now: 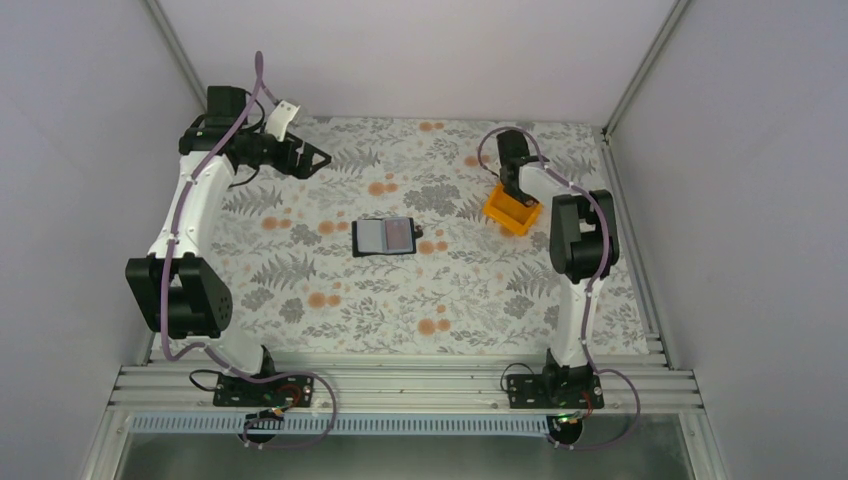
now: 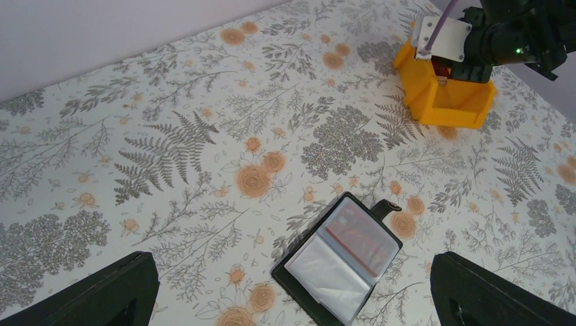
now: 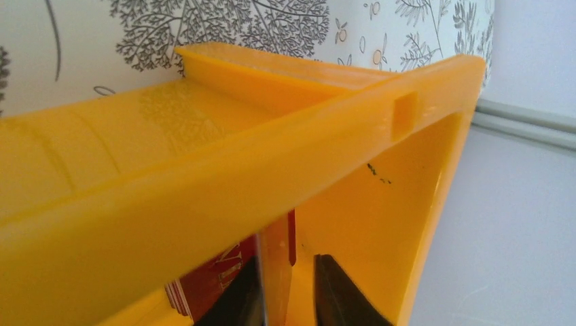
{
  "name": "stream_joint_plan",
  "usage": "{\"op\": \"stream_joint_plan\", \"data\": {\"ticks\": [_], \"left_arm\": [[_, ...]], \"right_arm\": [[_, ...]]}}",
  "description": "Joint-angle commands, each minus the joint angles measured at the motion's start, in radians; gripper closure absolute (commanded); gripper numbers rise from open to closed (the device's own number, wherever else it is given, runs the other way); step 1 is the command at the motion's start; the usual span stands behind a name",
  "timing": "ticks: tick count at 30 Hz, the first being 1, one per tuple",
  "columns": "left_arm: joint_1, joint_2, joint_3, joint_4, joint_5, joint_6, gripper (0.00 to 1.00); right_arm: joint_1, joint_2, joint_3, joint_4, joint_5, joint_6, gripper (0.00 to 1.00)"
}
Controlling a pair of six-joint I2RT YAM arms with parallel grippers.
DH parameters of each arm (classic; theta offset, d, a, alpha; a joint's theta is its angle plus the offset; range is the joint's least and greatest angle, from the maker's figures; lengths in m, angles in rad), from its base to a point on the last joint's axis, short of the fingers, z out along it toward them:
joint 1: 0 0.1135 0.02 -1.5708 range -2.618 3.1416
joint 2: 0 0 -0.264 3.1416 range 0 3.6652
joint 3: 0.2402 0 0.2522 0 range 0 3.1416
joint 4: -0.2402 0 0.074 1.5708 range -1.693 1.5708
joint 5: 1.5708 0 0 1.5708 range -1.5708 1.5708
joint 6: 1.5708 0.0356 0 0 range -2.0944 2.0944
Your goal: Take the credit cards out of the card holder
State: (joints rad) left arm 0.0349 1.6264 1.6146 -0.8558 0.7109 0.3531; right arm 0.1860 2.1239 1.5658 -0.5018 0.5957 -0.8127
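Observation:
The black card holder [image 1: 385, 237] lies open mid-table, clasp tab to the right. In the left wrist view the card holder [image 2: 319, 299] shows clear pockets, and a red credit card [image 2: 360, 238] sits in the pocket nearest the tab. My left gripper [image 1: 305, 155] hangs wide open at the far left, well away from it, holding nothing [image 2: 292, 299]. My right gripper [image 3: 289, 299] reaches down inside the orange bin [image 3: 204, 190]. Its jaws stand slightly apart. A red credit card [image 3: 204, 285] with light lettering stands against the left finger [image 3: 234, 305], clear of the right finger.
The orange bin [image 1: 512, 212] sits at the far right of the floral tablecloth, near the enclosure's right wall; the bin [image 2: 441, 95] also shows in the left wrist view with the right arm above it. Grey walls close in the table on three sides.

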Motion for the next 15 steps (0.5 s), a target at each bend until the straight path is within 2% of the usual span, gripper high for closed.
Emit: {"op": "stream_joint_plan", "data": {"ticks": [1, 8, 9, 10, 15], "left_arm": [[0.011, 0.010, 0.031, -0.015, 0.016, 0.017, 0.00], [0.012, 0.020, 0.034, -0.025, 0.029, 0.022, 0.00], [0.013, 0.020, 0.034, -0.028, 0.032, 0.026, 0.00], [0.013, 0.018, 0.032, -0.032, 0.034, 0.032, 0.00], [0.013, -0.025, -0.030, 0.027, -0.040, 0.025, 0.00]], "right_arm": [[-0.009, 0.005, 0.021, 0.011, -0.009, -0.009, 0.73], [-0.008, -0.039, 0.011, -0.009, -0.055, 0.003, 0.42], [-0.008, -0.052, 0.011, -0.014, -0.074, 0.003, 0.15], [-0.009, -0.066, 0.007, -0.018, -0.096, 0.001, 0.03], [-0.009, -0.129, -0.006, -0.005, -0.088, -0.030, 0.01]]}}
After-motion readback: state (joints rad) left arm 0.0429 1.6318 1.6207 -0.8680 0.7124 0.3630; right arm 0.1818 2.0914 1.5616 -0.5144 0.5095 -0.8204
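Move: The orange box is under and just around the right hand, its middle roughly 3 cm ahead, 2 cm to the left and 4 cm below. The red cards already in the box are about 2 cm ahead, 1 cm left and 5 cm down. From the idle left hand, the box is some 11 cm farther out, 48 cm to the right and 26 cm lower. Opening its fingers from nearly shut to fully wide, the right hand lets go of the card it has been holding inside the orange box. It stays almost in place over the red cards while the gap grows, then only at the very end drifts about 1 cm to the left and starts to rise, by roughly 1 cm from its lowest point. ##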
